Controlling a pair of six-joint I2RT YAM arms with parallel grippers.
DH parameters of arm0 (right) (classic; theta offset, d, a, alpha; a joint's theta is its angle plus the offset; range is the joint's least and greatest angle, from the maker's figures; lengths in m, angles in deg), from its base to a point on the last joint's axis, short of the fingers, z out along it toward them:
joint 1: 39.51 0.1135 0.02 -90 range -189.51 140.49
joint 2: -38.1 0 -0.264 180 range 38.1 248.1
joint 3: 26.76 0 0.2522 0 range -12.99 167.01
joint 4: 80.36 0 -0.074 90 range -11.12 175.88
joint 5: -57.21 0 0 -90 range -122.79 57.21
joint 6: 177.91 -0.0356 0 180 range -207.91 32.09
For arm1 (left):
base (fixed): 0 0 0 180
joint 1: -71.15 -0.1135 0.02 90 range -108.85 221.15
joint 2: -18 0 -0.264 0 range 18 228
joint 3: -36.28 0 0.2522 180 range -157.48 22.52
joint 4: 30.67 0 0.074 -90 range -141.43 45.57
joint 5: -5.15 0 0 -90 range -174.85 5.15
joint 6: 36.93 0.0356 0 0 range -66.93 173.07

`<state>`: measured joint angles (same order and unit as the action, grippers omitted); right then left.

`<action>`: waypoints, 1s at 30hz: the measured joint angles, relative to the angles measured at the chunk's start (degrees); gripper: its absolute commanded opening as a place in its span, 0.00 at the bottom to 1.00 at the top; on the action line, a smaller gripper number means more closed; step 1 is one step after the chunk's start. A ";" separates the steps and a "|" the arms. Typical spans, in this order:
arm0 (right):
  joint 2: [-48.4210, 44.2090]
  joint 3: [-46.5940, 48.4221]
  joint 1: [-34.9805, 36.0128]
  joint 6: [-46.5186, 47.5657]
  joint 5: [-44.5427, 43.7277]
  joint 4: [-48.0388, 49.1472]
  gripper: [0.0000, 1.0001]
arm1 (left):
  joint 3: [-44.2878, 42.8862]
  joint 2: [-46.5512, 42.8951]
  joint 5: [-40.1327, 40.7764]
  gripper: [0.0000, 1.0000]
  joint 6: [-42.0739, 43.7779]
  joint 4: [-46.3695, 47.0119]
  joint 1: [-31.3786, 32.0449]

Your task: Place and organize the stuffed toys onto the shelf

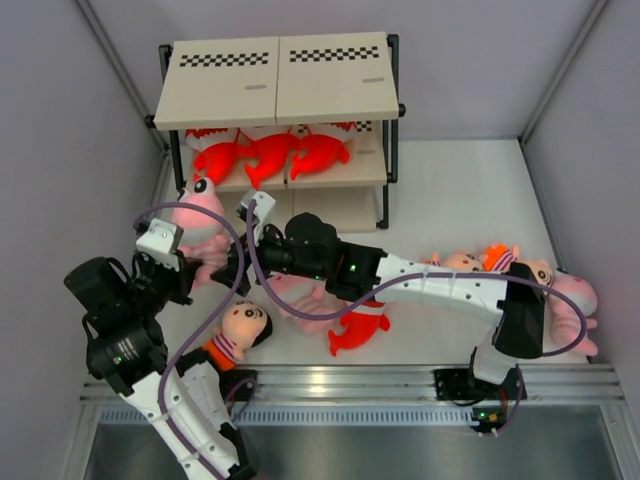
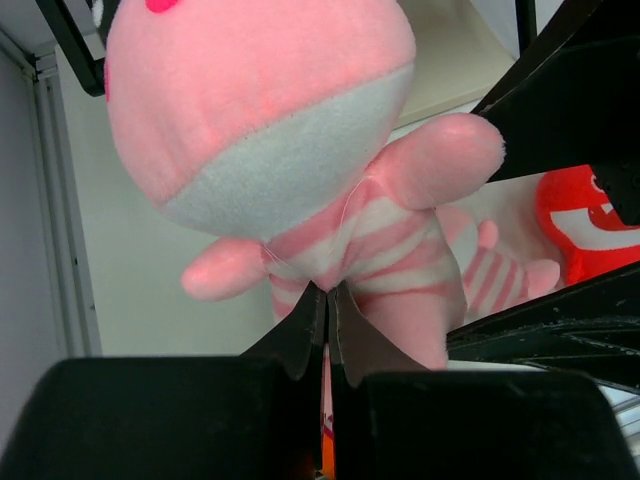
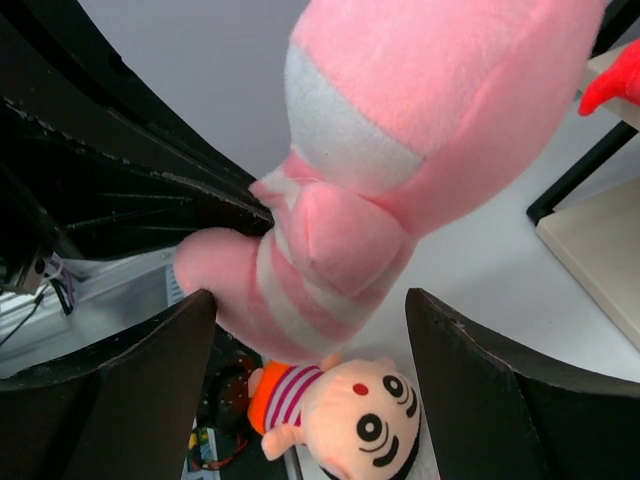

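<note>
My left gripper (image 1: 196, 268) is shut on a pink striped frog (image 1: 202, 215) and holds it up off the table, in front of the shelf's left end. In the left wrist view the jaws (image 2: 330, 292) pinch the frog (image 2: 270, 120) at the bottom of its striped body. My right gripper (image 1: 228, 268) is open, one finger on each side of the frog's lower body (image 3: 330, 240), with gaps showing in the right wrist view (image 3: 310, 335). Three red-orange sharks (image 1: 270, 155) lie on the shelf's middle board.
A boy doll (image 1: 240, 328) lies on the table below the held frog, also in the right wrist view (image 3: 350, 425). Another pink frog (image 1: 305, 298) and a shark (image 1: 358, 328) lie under the right arm. More toys (image 1: 530, 275) are heaped at the right.
</note>
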<state>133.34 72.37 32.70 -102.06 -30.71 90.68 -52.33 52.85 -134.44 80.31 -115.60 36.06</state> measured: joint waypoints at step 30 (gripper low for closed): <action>4.31 28.63 -8.41 -6.34 8.63 -10.86 0.00 | -29.97 6.43 0.59 0.98 -7.65 0.15 -0.04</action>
<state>137.65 101.00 24.28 -108.40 -22.07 79.82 -82.30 59.27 -133.85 72.66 -115.45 36.02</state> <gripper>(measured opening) 0.034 0.982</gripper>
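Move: Just left of the right hand's open fingers hangs the pink striped toy, its middle about 6 cm ahead, 3 cm left and 3 cm above; from the left hand, shut on its body, that middle is some 6 cm ahead, 1 cm right and 4 cm up. Counted from the right hand, the sharks' shelf lies roughly 20 cm ahead, 8 cm right, about level; a boy doll 7 cm back, 4 cm left, and another pink toy straight right 9 cm, both some 22 cm below. Taking the pink toy over from the left hand, the right fingers edge a centimetre or two left and shut on its side, and only then do the left fingers spread wide and let go. The right hand carries it up some 16 cm and finally forward about 4 cm, rolling slightly, towards the shelf; the left rises about 14 cm, backing off a little and tipping its fingers up. ##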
